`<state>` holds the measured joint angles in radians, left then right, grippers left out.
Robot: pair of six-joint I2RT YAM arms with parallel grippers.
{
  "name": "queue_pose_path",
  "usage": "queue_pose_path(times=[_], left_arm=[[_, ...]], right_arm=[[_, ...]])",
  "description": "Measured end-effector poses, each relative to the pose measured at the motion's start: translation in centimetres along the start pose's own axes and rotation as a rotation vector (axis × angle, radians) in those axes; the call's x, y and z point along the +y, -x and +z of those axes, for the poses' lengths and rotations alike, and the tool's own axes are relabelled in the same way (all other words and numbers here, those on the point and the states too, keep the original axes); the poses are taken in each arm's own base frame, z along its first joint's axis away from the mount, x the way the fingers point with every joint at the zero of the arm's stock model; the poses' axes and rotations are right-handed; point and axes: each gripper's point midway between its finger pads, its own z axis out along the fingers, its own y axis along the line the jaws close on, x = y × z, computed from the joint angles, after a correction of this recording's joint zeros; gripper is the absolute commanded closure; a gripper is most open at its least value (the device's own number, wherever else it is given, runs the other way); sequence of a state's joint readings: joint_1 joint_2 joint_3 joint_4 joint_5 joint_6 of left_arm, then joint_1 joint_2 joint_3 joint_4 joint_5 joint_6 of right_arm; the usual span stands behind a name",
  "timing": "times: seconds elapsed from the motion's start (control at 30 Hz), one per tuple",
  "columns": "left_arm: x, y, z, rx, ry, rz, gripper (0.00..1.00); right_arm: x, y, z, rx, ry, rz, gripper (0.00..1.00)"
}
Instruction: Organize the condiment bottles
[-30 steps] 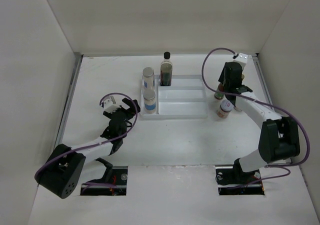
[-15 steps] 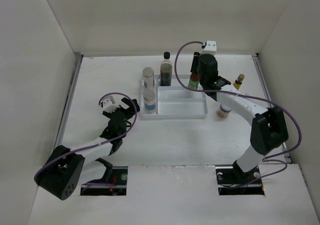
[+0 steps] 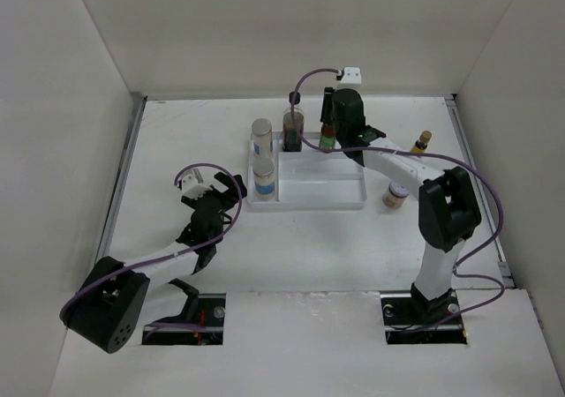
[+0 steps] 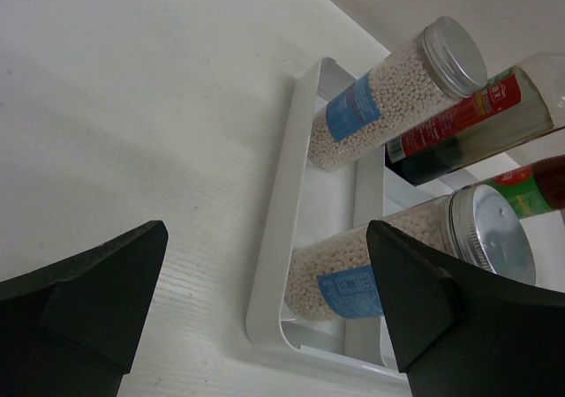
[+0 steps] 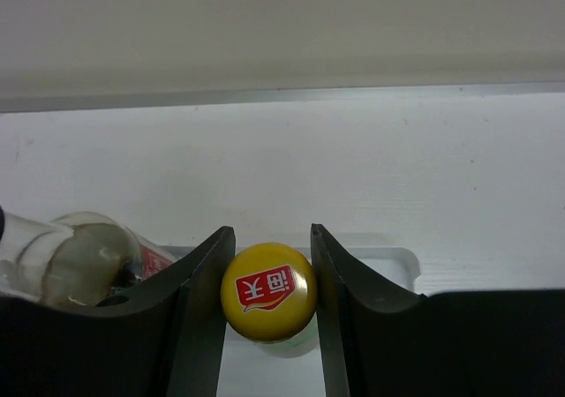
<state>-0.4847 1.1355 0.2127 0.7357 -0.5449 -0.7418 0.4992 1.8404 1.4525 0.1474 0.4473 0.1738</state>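
My right gripper (image 3: 330, 134) is shut on the yellow-capped red-green bottle (image 5: 268, 293) and holds it over the back of the white divided tray (image 3: 340, 200), just right of the tall dark black-capped bottle (image 3: 293, 125). Two grey-lidded jars (image 3: 261, 136) (image 3: 264, 176) stand in the tray's left compartment; they also show in the left wrist view (image 4: 388, 97) (image 4: 397, 260). A small yellow-labelled bottle (image 3: 421, 143) and a pinkish spice jar (image 3: 396, 195) stand on the table right of the tray. My left gripper (image 3: 222, 188) is open and empty, left of the tray.
White walls enclose the table on three sides. A metal strip (image 3: 124, 172) runs along the left edge. The right arm's purple cable (image 3: 305, 84) loops above the tall bottle. Bare table lies in front of the tray.
My right gripper has lifted the yellow-capped bottle from the table right of the tray and carried it left to the tray's back, beside the tall dark bottle. The left arm has not moved.
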Motion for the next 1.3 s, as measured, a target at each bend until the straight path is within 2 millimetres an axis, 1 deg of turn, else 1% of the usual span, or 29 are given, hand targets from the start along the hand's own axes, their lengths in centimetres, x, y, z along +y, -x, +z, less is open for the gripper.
queue_pose_path(times=[0.03,0.13,0.47,0.63,0.73,0.83,0.87,0.9,0.93,1.03,1.07,1.17,1.3], left_arm=[[0.0,0.0,0.0,0.000,0.000,0.000,0.00],[0.0,0.0,0.0,0.000,0.000,0.000,0.00],[0.0,-0.1,0.0,0.002,0.001,0.001,0.00],[0.1,-0.1,0.0,0.003,0.002,0.002,0.00],[0.1,-0.1,0.0,0.004,0.002,0.002,0.00],[0.1,-0.1,0.0,0.004,0.002,0.002,0.00],[0.1,-0.1,0.0,0.004,0.002,0.002,0.00],[0.1,-0.1,0.0,0.004,0.002,0.001,0.00],[0.0,-0.2,0.0,0.005,0.001,0.001,0.00],[0.0,-0.2,0.0,0.006,0.000,0.001,0.00],[0.0,-0.2,0.0,0.006,0.000,0.000,0.00],[0.0,-0.2,0.0,0.007,-0.001,-0.001,0.00],[0.0,-0.2,0.0,0.008,-0.002,-0.004,0.00]], right_arm=[[0.1,-0.4,0.3,0.003,-0.001,0.001,0.70],[0.4,-0.3,0.8,-0.015,0.004,0.016,0.70],[0.8,-0.1,1.4,-0.040,0.011,0.056,0.70],[1.3,-0.2,2.2,-0.041,0.014,0.061,0.70],[1.7,-1.0,2.4,-0.028,0.017,0.057,0.70],[2.3,-2.5,2.8,-0.004,0.021,0.056,0.69],[2.5,-2.9,2.9,0.001,0.024,0.059,0.67],[2.8,-2.9,3.0,-0.008,0.029,0.062,0.64],[3.0,-2.9,3.0,-0.008,0.032,0.066,0.59],[3.6,-2.9,2.8,-0.012,0.043,0.079,0.39],[3.8,-2.8,2.7,-0.018,0.047,0.086,0.35],[4.2,-2.5,2.6,-0.035,0.056,0.100,0.31],[3.6,-2.2,1.7,-0.040,0.042,0.101,0.27]])
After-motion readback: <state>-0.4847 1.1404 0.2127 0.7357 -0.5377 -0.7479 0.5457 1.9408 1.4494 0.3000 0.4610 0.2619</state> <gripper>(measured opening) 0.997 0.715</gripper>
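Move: The right hand still holds the green-label bottle by its neck. Its place, the far compartment's floor just right of the dark bottle, lies about 2 cm ahead, 4 cm left and some 21 cm below that hand. The dark bottle stands about 10 cm left and 1 cm ahead; the far bead jar is about 20 cm left and 1 cm back. From the idle left hand, that place is roughly 18 cm ahead, 32 cm right and 9 cm below. Leftwards and down, with a small reach forward first, the right hand brings the hanging bottle about 4 cm closer to the dark bottle and lowers it some 3 cm into the far compartment. The fingers then open and let go of its neck, and the hand starts easing back about 1 cm. ##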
